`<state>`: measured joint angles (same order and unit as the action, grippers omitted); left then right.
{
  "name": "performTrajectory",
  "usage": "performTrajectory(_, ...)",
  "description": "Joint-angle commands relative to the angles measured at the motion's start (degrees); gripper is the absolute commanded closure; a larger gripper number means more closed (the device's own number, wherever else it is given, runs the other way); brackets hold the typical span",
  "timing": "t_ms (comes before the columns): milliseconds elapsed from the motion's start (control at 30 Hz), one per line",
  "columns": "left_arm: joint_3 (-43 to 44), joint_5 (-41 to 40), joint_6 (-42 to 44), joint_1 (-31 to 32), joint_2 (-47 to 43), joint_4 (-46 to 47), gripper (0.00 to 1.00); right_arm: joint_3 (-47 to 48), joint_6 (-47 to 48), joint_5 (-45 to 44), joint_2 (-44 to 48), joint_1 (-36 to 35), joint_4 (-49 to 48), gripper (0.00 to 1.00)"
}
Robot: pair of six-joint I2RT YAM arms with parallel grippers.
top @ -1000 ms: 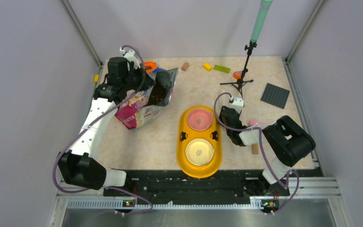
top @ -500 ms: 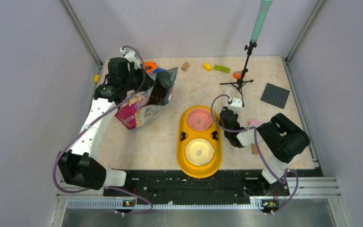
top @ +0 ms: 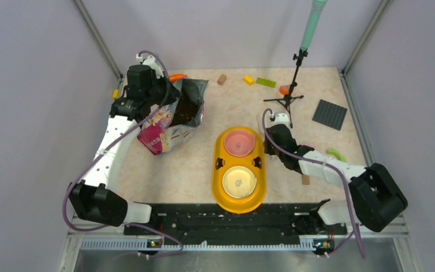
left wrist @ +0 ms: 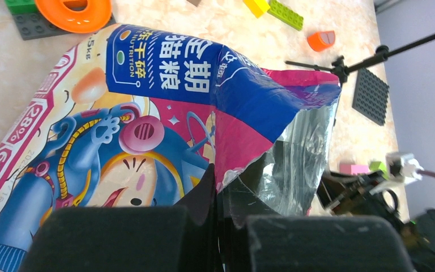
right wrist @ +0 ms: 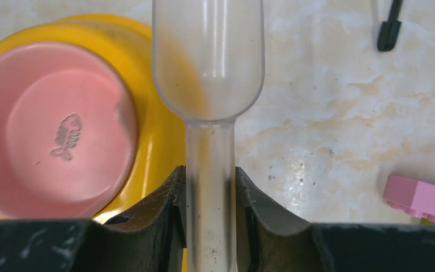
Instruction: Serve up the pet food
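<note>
The glossy magenta-and-blue cat food bag (top: 167, 126) lies at the back left, its torn mouth facing right. Dark brown pet food (top: 188, 110) shows inside the mouth. My left gripper (top: 167, 97) is shut on the bag's upper edge (left wrist: 226, 170), the foil pinched between its pads (left wrist: 218, 232). My right gripper (right wrist: 210, 192) is shut on the handle of a clear plastic scoop (right wrist: 208, 62), which is empty and points past the pink bowl (right wrist: 51, 130). The yellow feeder (top: 217, 187) holds the pink bowl (top: 239, 142) and a cream bowl (top: 239, 181); neither holds anything.
A black tripod stand (top: 288, 101) rises behind the right gripper. A dark grey baseplate (top: 329, 114) lies at the back right. Loose toy bricks: yellow (top: 248, 80), green (top: 265, 83), brown (top: 222, 79), pink (right wrist: 425, 198), a tan block (top: 305, 179). An orange ring (left wrist: 73, 11) sits behind the bag.
My right gripper closed on the scoop's handle and its arm stretched out to the right. My left gripper drew the bag's mouth a little back and left.
</note>
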<state>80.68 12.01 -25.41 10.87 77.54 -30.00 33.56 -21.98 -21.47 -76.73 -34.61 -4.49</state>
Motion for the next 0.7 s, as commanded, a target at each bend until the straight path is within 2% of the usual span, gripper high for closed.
performTrajectory(0,5.96,-0.71,-0.32,0.03,0.55,4.25,1.0,9.57,6.72,12.91,4.52,-0.42,16.02,1.0)
performTrajectory(167,7.69,-2.15,1.01,0.03,0.97,6.24,1.0,19.08,8.23,20.93,6.08,-0.14,27.83,1.0)
performTrajectory(333,4.49,-1.53,2.45,0.03,-1.09,14.74,1.0,27.17,8.87,28.68,5.62,1.04,34.58,1.0)
performTrajectory(467,1.79,-2.62,2.81,0.11,-2.92,21.16,1.0,29.2,9.06,28.57,5.27,1.83,35.46,1.0)
performTrajectory(567,2.0,-3.14,3.41,0.07,-3.55,21.49,1.0,28.91,9.11,28.03,6.32,3.01,34.3,1.0)
performTrajectory(667,1.47,-3.71,4.42,0.11,-4.08,21.47,1.0,30.05,13.91,28.41,8.38,3.06,34.82,1.0)
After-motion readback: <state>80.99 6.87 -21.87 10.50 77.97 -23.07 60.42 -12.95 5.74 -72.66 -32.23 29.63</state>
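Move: The right hand already grips the scoop's handle; the cat food bag's open mouth lies some 30 cm to its left, 6 cm ahead and 14 cm higher. The pink bowl is about 12 cm left and 4 cm ahead, the cream bowl 12 cm left and 11 cm back, both some 4 cm lower. From the left hand, which pinches the bag's rim, the mouth's middle is about 6 cm right, 2 cm back and 8 cm below. Right hand raises held scoop some 11 cm, leftward towards the bag; left eases pinched rim forward and up. ##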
